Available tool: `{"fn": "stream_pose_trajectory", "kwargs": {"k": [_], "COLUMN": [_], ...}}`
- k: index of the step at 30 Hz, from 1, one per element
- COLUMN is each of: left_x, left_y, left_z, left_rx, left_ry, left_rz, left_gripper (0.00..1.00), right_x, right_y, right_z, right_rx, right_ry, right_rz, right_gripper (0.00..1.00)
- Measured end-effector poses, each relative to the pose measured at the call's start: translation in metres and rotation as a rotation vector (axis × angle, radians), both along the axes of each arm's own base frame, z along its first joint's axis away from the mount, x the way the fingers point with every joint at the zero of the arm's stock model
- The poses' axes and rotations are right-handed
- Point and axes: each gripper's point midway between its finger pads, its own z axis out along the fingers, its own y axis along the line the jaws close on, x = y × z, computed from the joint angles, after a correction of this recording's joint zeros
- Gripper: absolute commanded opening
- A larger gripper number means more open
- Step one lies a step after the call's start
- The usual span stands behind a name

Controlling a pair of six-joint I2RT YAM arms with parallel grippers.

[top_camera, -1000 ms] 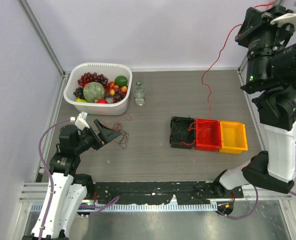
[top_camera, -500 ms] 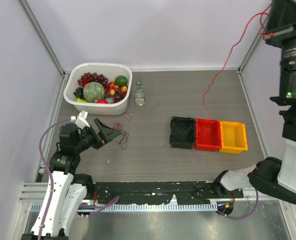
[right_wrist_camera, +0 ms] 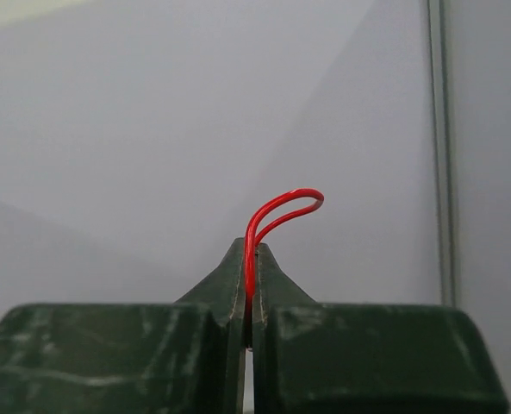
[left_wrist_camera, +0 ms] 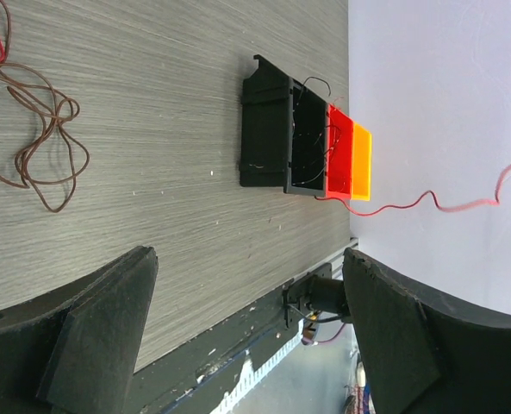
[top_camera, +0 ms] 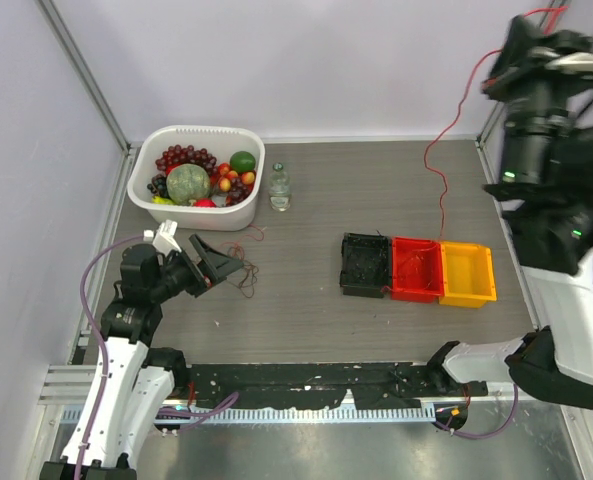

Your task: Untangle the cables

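Note:
My right gripper [right_wrist_camera: 251, 250] is shut on a bright red cable [right_wrist_camera: 281, 203], whose short loop pokes out past the fingertips. From above, that gripper [top_camera: 536, 25] is raised high at the back right. The red cable [top_camera: 443, 210] hangs from it in a long slack line down to the red bin [top_camera: 417, 268]. A brown cable [top_camera: 244, 275] lies in loose loops on the table. My left gripper [top_camera: 221, 265] hovers open just left of it, holding nothing. The left wrist view shows the brown cable [left_wrist_camera: 44, 147] beyond the wide-open left gripper [left_wrist_camera: 248, 257].
A black bin [top_camera: 364, 265], the red bin and a yellow bin [top_camera: 466, 273] sit side by side right of centre. A white basket [top_camera: 206, 218] of fruit and a small bottle [top_camera: 280, 188] stand at the back left. Frame posts run along both sides.
The right arm has swung about high up, still gripping the red cable. The cable's hanging line has shifted right, toward the yellow bin. The left arm has barely moved.

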Motion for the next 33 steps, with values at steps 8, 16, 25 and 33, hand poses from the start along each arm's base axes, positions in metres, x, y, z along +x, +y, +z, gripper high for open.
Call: {"fn": "stream_pose_trajectory", "kwargs": {"k": [8, 16, 25, 33], "left_x": [0.0, -0.002, -0.003, -0.005], "left_y": [-0.001, -0.001, -0.002, -0.002], "left_z": [0.0, 0.003, 0.004, 0.003], "left_rx": [-0.003, -0.006, -0.009, -0.01], "left_ry": [0.001, -0.012, -0.019, -0.022], "left_rz": [-0.005, -0.008, -0.014, -0.02], "left_gripper": [0.93, 0.93, 0.93, 0.93], "right_x": [0.107, 0.106, 0.074, 0.05], "right_y": [0.002, -0.053, -0.054, -0.036], "right_z": [-0.154, -0.254, -0.326, -0.436], "right_rx": [-0.229, -0.147, -0.003, 0.021], "right_ry": [0.41, 0.617, 0.72, 0.959], "right_rz": [-0.283, -0.388, -0.291, -0.17], "right_gripper": [0.01, 0.01, 0.01, 0.01]}}
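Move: The right hand, pinching the red cable, is high over the red bin, whose middle lies some 67 cm below it, about 4 cm to its right and level fore and aft. The black bin is as far below and level too, about 8 cm to the left; the yellow bin is 16 cm to the right. From the left hand the red bin is roughly 44 cm right, 5 cm ahead and 18 cm below. The right hand, still pinching the red cable, plunges some 45 cm towards the red bin, swinging forward then back. ##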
